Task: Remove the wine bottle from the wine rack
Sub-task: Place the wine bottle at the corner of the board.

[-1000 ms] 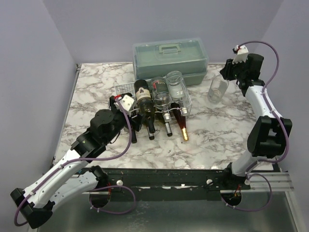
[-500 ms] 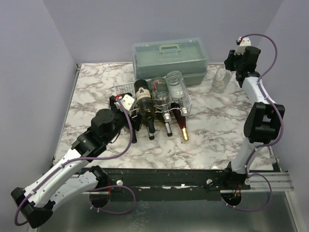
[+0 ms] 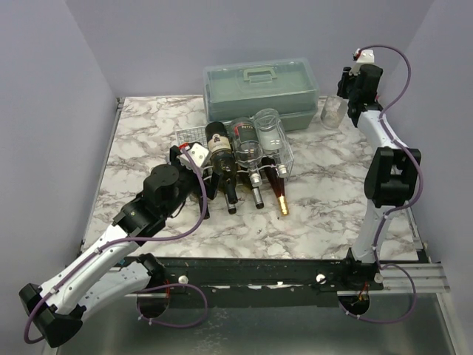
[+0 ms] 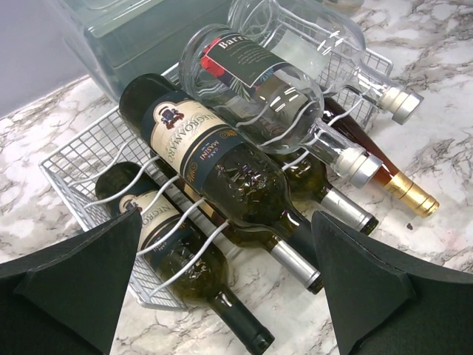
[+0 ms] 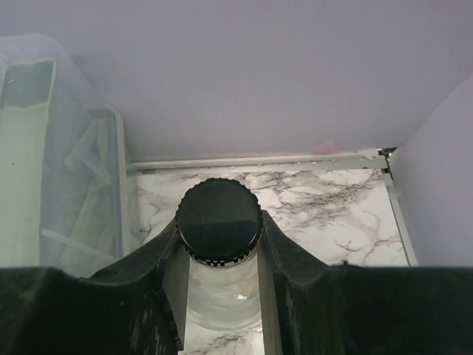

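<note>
The white wire wine rack sits mid-table with several bottles lying in it, necks toward me. In the left wrist view the rack holds dark green bottles low down, with clear bottles stacked on top. My left gripper is open and empty at the rack's front left, its jaws wide either side of the dark bottles' necks. My right gripper is at the far right, shut on the neck of an upright clear bottle with a black cap.
A grey-green plastic case with a handle stands behind the rack, and its clear side is just left of the held bottle. The purple back wall and the table's far right corner are close to the right gripper.
My right arm has carried the clear bottle back toward the far corner, next to the case. The left gripper has barely moved.
</note>
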{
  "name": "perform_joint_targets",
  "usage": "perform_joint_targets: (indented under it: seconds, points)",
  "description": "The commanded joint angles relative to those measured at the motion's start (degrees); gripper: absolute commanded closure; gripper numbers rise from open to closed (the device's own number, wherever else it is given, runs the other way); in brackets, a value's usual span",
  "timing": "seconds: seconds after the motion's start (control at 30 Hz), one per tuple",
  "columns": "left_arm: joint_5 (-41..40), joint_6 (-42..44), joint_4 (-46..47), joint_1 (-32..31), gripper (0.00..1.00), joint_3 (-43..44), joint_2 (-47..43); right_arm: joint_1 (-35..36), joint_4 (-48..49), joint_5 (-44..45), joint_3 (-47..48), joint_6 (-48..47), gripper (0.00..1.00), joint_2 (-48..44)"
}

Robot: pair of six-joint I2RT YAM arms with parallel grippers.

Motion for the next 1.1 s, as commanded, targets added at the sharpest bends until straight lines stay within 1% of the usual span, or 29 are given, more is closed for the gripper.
perform_joint_targets:
  seconds: [0.0,0.13,0.23,0.4,0.53,0.57,0.77,0.93,1.03,1.07]
  points:
    - [-1.06,0.51,-0.16,0.54,0.01,-0.17,0.24,1.36,13.51,4.63,6.24,0.66,1.00,0.18]
    - [-0.90,0.43,-0.17,0.75,0.01,-0.18,0.59,1.55,13.67,4.65,7.08,0.99,0.99,1.42]
    - [-0.79,0.42,-0.17,0.89,0.01,-0.09,0.99,1.64,13.60,4.02,7.08,1.11,0.93,1.88]
    - [-0.79,0.43,-0.19,1.07,0.01,-0.10,1.21,1.73,13.27,2.64,6.69,1.65,0.79,1.99]
    - [-0.79,0.43,-0.18,1.19,0.01,-0.07,0.95,1.73,13.32,2.17,5.65,1.87,0.63,1.47]
    - [-0.79,0.43,-0.19,1.17,0.01,-0.05,0.87,1.77,13.28,2.04,5.44,1.84,0.60,1.25]
    - [-0.45,0.23,-0.17,1.31,0.01,0.01,0.61,1.73,13.07,0.40,3.29,1.57,0.48,-0.95]
    - [-0.03,-0.01,-0.22,1.24,0.01,0.01,0.01,1.73,12.54,-0.01,1.75,1.55,0.33,-3.29]
    - [0.31,-0.23,-0.17,1.24,0.01,0.00,-0.28,1.73,12.10,0.04,0.21,1.63,0.25,-5.61]
    - [0.39,-0.28,-0.17,1.30,0.01,0.01,-0.39,1.73,11.91,-1.43,-0.56,1.66,0.23,-6.46]
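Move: The wine bottle held by its neck in the right gripper is nearly in place: its standing spot is about 1 cm ahead, 1 cm left and some 23 cm below. The green case's middle is about 27 cm left and 2 cm ahead, the rack 36 cm left and 14 cm back, the board's far right corner 17 cm right and 12 cm ahead. From the left gripper, that spot is about 36 cm ahead, 40 cm right and 26 cm below. Ease the right gripper, still pinching the bottle's neck, forward, left and down by 1 cm or so each to set the bottle on the board beside the green case. Hold there briefly, then open the fingers to free the neck and lift clear above the cap, about 9 cm up, tipping the fingers up some 15 degrees. ##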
